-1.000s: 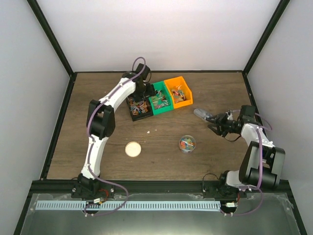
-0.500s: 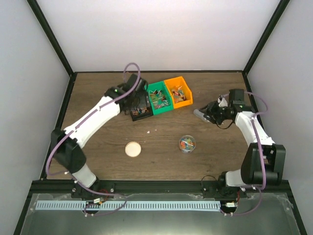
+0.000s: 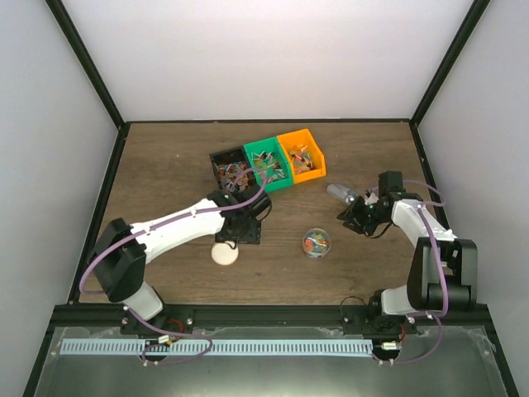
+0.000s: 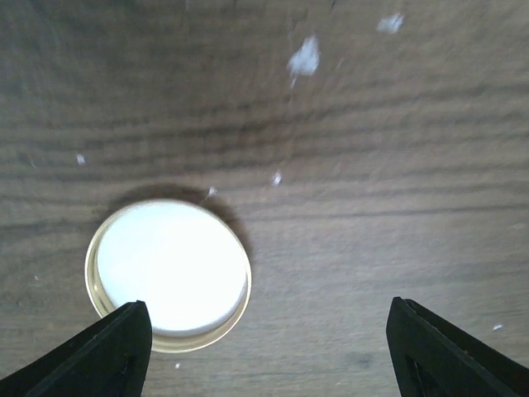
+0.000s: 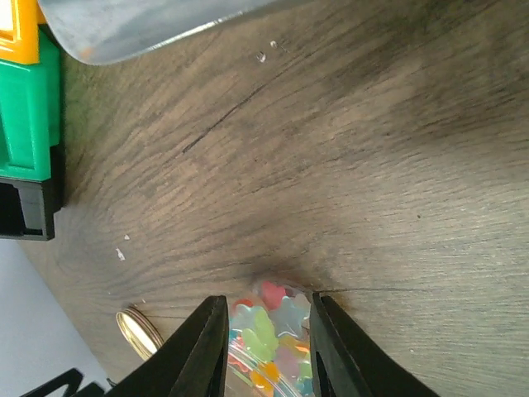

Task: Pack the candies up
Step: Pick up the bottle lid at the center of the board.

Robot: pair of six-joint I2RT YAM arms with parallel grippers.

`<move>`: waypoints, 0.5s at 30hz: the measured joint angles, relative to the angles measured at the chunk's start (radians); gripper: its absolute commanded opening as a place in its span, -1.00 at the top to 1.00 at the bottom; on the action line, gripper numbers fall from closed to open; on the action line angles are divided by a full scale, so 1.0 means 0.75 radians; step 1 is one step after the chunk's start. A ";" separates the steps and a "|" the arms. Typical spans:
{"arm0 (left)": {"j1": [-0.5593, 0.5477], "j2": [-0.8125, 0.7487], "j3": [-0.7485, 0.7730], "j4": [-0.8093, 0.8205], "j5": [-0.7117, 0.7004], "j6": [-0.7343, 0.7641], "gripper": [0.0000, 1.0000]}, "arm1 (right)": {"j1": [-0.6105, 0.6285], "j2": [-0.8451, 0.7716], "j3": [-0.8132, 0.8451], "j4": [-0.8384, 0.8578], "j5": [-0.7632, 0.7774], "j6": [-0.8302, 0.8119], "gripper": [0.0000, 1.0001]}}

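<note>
Candies in mixed colours fill a small clear round jar standing on the table. More candies lie in the three bins at the back. My left gripper hangs open above the wood, its left finger at the edge of the round beige lid. In the top view the left gripper sits just up and right of the lid. My right gripper is to the right of the jar, apart from it. Its jaws stand a narrow gap apart, framing the jar beyond, with nothing held.
Black, green and orange bins stand in a row at the back. A silver metal scoop lies just behind my right gripper and shows at the top of the right wrist view. Small white crumbs dot the wood.
My left arm has swung from the black bin down to the lid. My right gripper has come down a little, and its jaws have narrowed.
</note>
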State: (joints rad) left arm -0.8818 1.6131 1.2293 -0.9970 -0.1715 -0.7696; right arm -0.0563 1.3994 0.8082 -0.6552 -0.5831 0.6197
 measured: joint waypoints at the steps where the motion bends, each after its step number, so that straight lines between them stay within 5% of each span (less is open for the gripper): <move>1: 0.000 0.000 -0.033 0.012 0.024 -0.007 -0.49 | 0.000 0.000 -0.008 0.000 -0.001 -0.003 0.43; 15: 0.000 0.050 -0.236 0.205 0.203 -0.087 0.19 | 0.000 0.048 -0.010 0.017 -0.027 -0.049 0.43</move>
State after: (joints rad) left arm -0.8818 1.6505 1.0523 -0.8429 -0.0189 -0.8349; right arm -0.0563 1.4353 0.8009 -0.6426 -0.6033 0.5827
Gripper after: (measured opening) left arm 0.436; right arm 0.281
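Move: The bottle lid lies flat on the board to the left of my left hand, about 5 cm across and some 3 cm back, roughly 8 cm below the fingers. The black tray stands about 21 cm ahead of this hand and 3 cm to its left; the candy jar is roughly level with it and 23 cm to its right. From my right hand the lid is some 41 cm to the left and 9 cm back. I sink my left hand about 6 cm towards the board just right of the lid, drawing back some 3 cm early on so it comes level with the lid. Meanwhile I tip the fingers about 10 degrees nearer to straight down and narrow them to roughly half their gap, the left finger coming close over the lid's right rim; touch can't be made out. ##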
